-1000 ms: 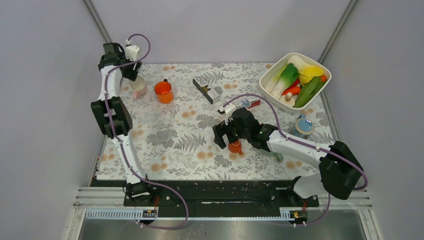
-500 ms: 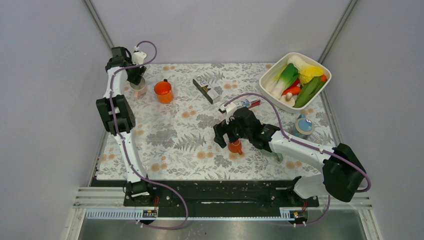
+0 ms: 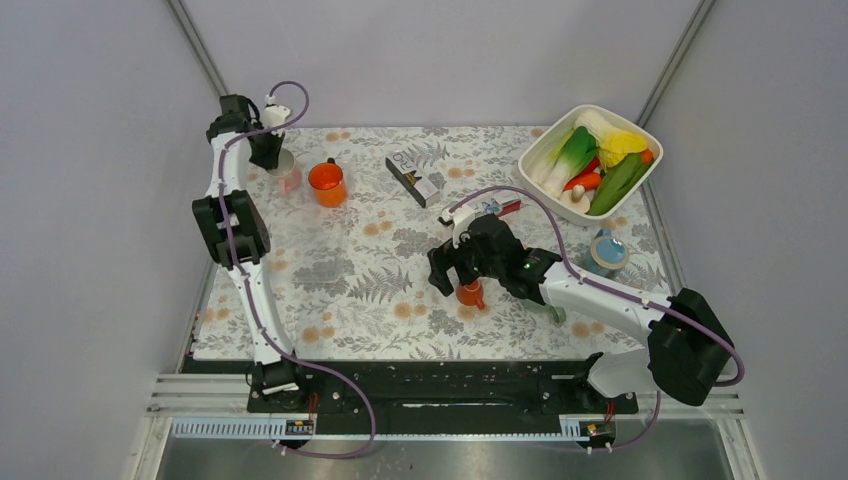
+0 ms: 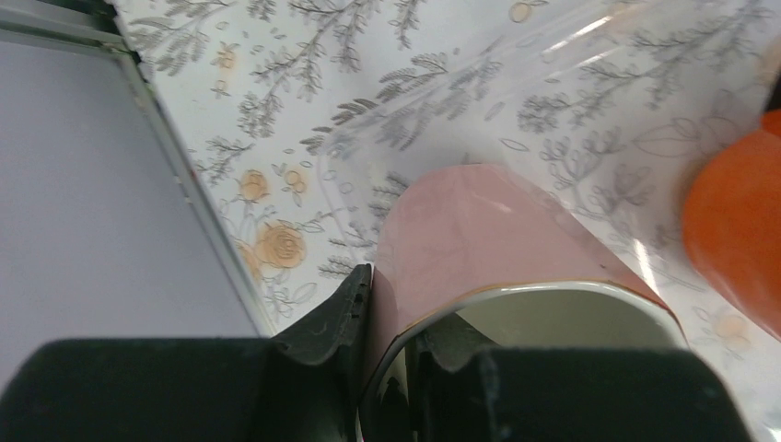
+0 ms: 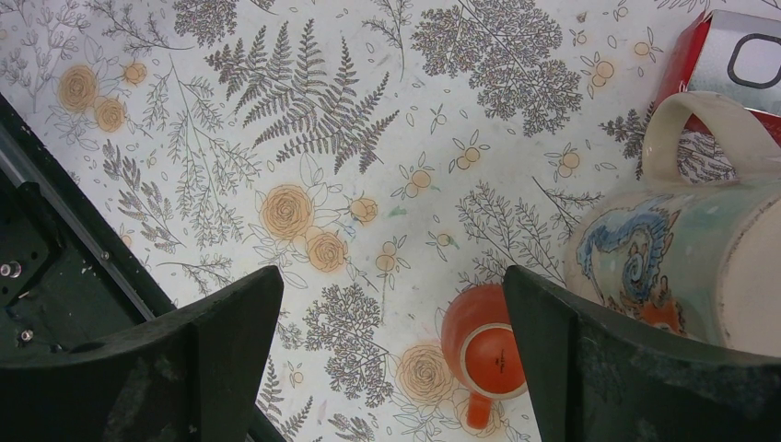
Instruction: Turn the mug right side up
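A small orange mug (image 5: 483, 354) stands upside down on the floral cloth, base up and handle toward the near edge. My right gripper (image 5: 391, 313) hangs open over it, the mug (image 3: 469, 293) just inside its right finger. At the far left, my left gripper (image 4: 396, 308) is shut on the wall of a pink mug (image 4: 460, 239), one finger outside and one inside the rim. The pink mug's (image 3: 288, 180) opening faces the wrist camera.
A larger orange mug (image 3: 326, 183) stands upright beside the pink one. A painted cream mug (image 5: 681, 267) lies right of the small mug, with a red box (image 5: 728, 55) behind it. A white bowl (image 3: 590, 112) of vegetables, a blue mug (image 3: 606, 250) and a carton (image 3: 413, 177) sit further back.
My left gripper has moved down and closed onto the pink mug's rim. The right arm has hardly moved and stays open above the small orange mug.
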`<state>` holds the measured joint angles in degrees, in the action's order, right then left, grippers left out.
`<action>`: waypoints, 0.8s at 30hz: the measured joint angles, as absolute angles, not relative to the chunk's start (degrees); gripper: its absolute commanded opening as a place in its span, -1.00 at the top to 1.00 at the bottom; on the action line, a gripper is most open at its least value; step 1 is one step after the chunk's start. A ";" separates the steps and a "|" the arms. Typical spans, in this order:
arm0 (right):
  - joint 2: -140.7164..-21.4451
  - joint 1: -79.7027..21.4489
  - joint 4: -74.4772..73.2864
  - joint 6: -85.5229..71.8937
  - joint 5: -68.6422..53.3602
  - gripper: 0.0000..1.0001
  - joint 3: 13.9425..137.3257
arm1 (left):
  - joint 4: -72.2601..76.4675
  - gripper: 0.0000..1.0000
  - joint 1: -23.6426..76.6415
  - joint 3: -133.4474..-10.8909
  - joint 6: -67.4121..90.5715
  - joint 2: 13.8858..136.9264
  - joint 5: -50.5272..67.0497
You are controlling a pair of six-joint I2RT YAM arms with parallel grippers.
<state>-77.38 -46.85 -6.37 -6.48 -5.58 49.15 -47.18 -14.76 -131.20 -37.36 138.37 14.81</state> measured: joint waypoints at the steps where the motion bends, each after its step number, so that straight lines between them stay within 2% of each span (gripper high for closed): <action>1: -77.38 -46.85 -6.35 -6.50 -5.58 -0.99 49.15 | -48.34 1.00 -14.74 -132.66 -36.93 138.87 15.51; 10: -77.41 -46.85 -6.44 -6.50 -5.58 -0.97 49.15 | -50.17 1.00 -14.59 -136.33 -35.55 141.67 16.03; 11: -77.41 -46.85 -6.44 -6.50 -5.61 -0.97 49.15 | -49.89 0.91 -14.59 -136.42 -35.53 142.12 15.90; 14: -77.45 -46.85 -6.46 -6.50 -5.63 -0.97 49.15 | -50.09 0.00 -14.59 -137.78 -35.33 142.76 15.51; 15: -77.45 -46.85 -6.46 -6.50 -5.65 -0.97 49.15 | -49.89 -0.17 -14.59 -137.99 -35.29 142.89 15.14; 19: -77.54 -46.85 -6.48 -6.50 -5.65 -0.97 49.15 | -47.86 -0.48 -14.66 -138.04 -34.59 142.89 14.09; 24: -77.54 -46.85 -6.79 -6.52 -5.65 -0.97 49.15 | -44.97 -0.66 -14.85 -137.29 -33.69 142.45 14.11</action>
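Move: The left gripper already pinches the left wall of the pink mug at its rim, with one finger inside and one outside. The mug's middle is about 4 cm to its right, level with it fore and aft, and 4 cm below. The orange mug stands some 14 cm to the right of that gripper and 3 cm back, about 5 cm lower. From the idle right gripper the pink mug is roughly 32 cm ahead, 37 cm left and 8 cm down. Keep the left gripper's pinch on the pink mug's left wall and lower it about 1.5 cm after a tiny rise, so as to set it down. Then open the fingers wide to release the wall and ease forward and slightly up, about 2.5 cm forward in all, leaving one finger over the mouth and the other outside. ##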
